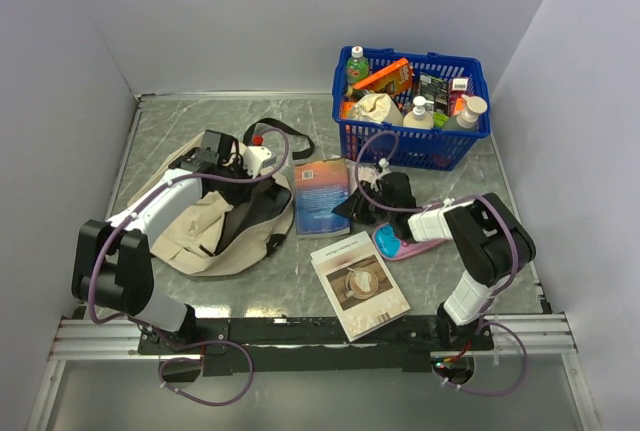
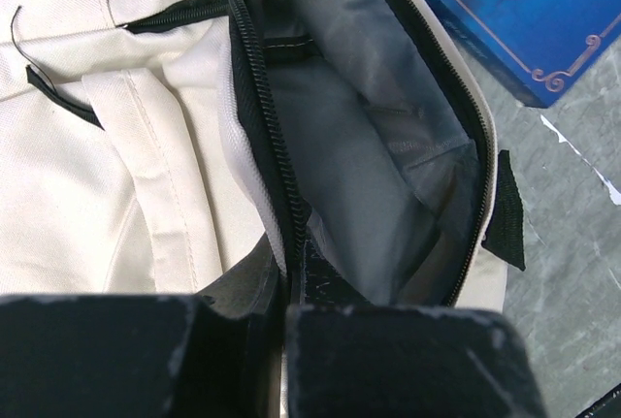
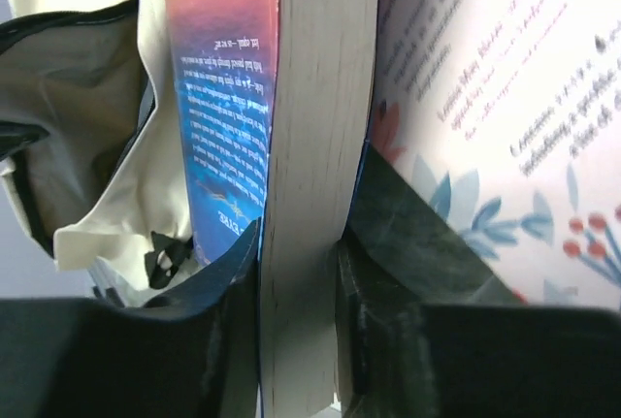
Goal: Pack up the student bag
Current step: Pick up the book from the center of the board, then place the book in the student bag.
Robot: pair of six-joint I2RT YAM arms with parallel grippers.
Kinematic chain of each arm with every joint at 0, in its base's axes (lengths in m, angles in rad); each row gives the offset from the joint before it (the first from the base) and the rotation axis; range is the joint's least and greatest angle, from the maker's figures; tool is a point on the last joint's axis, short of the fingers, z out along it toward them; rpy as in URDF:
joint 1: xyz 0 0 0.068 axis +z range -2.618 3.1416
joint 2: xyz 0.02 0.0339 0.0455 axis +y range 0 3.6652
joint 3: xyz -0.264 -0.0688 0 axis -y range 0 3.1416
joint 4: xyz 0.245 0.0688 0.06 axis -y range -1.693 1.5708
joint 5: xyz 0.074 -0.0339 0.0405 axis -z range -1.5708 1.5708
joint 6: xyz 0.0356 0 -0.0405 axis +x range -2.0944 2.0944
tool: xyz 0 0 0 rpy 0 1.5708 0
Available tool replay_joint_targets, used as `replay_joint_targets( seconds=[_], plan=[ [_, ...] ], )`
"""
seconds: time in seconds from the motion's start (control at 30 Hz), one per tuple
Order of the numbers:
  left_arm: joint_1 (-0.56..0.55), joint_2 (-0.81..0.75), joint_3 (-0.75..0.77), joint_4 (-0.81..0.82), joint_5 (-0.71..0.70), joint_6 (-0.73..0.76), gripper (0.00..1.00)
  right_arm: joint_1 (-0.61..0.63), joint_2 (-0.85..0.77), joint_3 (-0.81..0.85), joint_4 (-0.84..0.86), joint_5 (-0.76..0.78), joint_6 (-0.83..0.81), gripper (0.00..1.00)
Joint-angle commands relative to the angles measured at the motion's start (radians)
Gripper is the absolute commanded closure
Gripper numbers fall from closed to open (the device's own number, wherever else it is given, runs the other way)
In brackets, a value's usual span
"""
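Observation:
The beige student bag (image 1: 205,231) lies on its side at the left, its black-zippered mouth open onto grey lining (image 2: 359,166). My left gripper (image 1: 238,173) is shut on the zipper edge of the bag (image 2: 116,146), with its jaws (image 2: 283,292) pinching the rim and holding the mouth open. A blue book (image 1: 322,196) lies just right of the bag. My right gripper (image 1: 358,203) is shut on that blue book (image 3: 306,146), its fingers pressed against both covers around the page block (image 3: 301,263). The bag's mouth (image 3: 78,98) shows beyond the book.
A white book (image 1: 358,286) with a coffee cup on its cover (image 3: 485,98) lies near the front edge. A pink pencil case (image 1: 395,244) sits under my right arm. A blue basket (image 1: 465,146) full of bottles and packets stands at the back right.

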Motion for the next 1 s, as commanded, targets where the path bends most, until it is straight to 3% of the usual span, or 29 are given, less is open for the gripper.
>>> replay_joint_targets(
  seconds=[0.0,0.37,0.57,0.73,0.97],
  plan=[
    [-0.004,-0.051,0.037,-0.002,0.024,-0.001,0.99,0.006,-0.083,-0.068,0.063,0.003,-0.008,1.0],
    [-0.004,-0.074,-0.01,0.038,0.001,0.001,0.99,0.004,-0.369,0.061,-0.139,-0.144,0.083,1.0],
    [-0.003,-0.08,0.065,0.02,0.003,0.011,0.99,0.009,-0.39,0.035,-0.055,-0.308,0.205,1.0],
    [-0.006,-0.129,0.125,0.008,0.027,0.034,0.99,0.04,-0.39,0.096,-0.08,-0.357,0.206,1.0],
    [-0.043,-0.203,0.078,-0.025,0.078,0.086,0.99,0.075,-0.406,0.167,-0.118,-0.374,0.219,1.0]
  ],
)
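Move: The blue book already sits with its right edge pinched in the right fingers, its middle some 4 cm to the left, 3 cm farther out and 1 cm below. From there the bag mouth lies about 18 cm left, straight across and level; the coffee book 15 cm back and 3 cm right, the pencil case 13 cm right and 4 cm back. From the left hand, shut on the bag's zipped flap, the mouth is 5 cm back, 4 cm right and 6 cm below. The blue book, kept pinched by its right edge, is carried up about 11 cm by the right hand, which draws back some 6 cm on the way and then eases slightly left, the wrist rolling its left side up and turning counter-clockwise. Late on, the left hand hoists the still-gripped bag flap about 6 cm, tipping its fingers outward a little. ##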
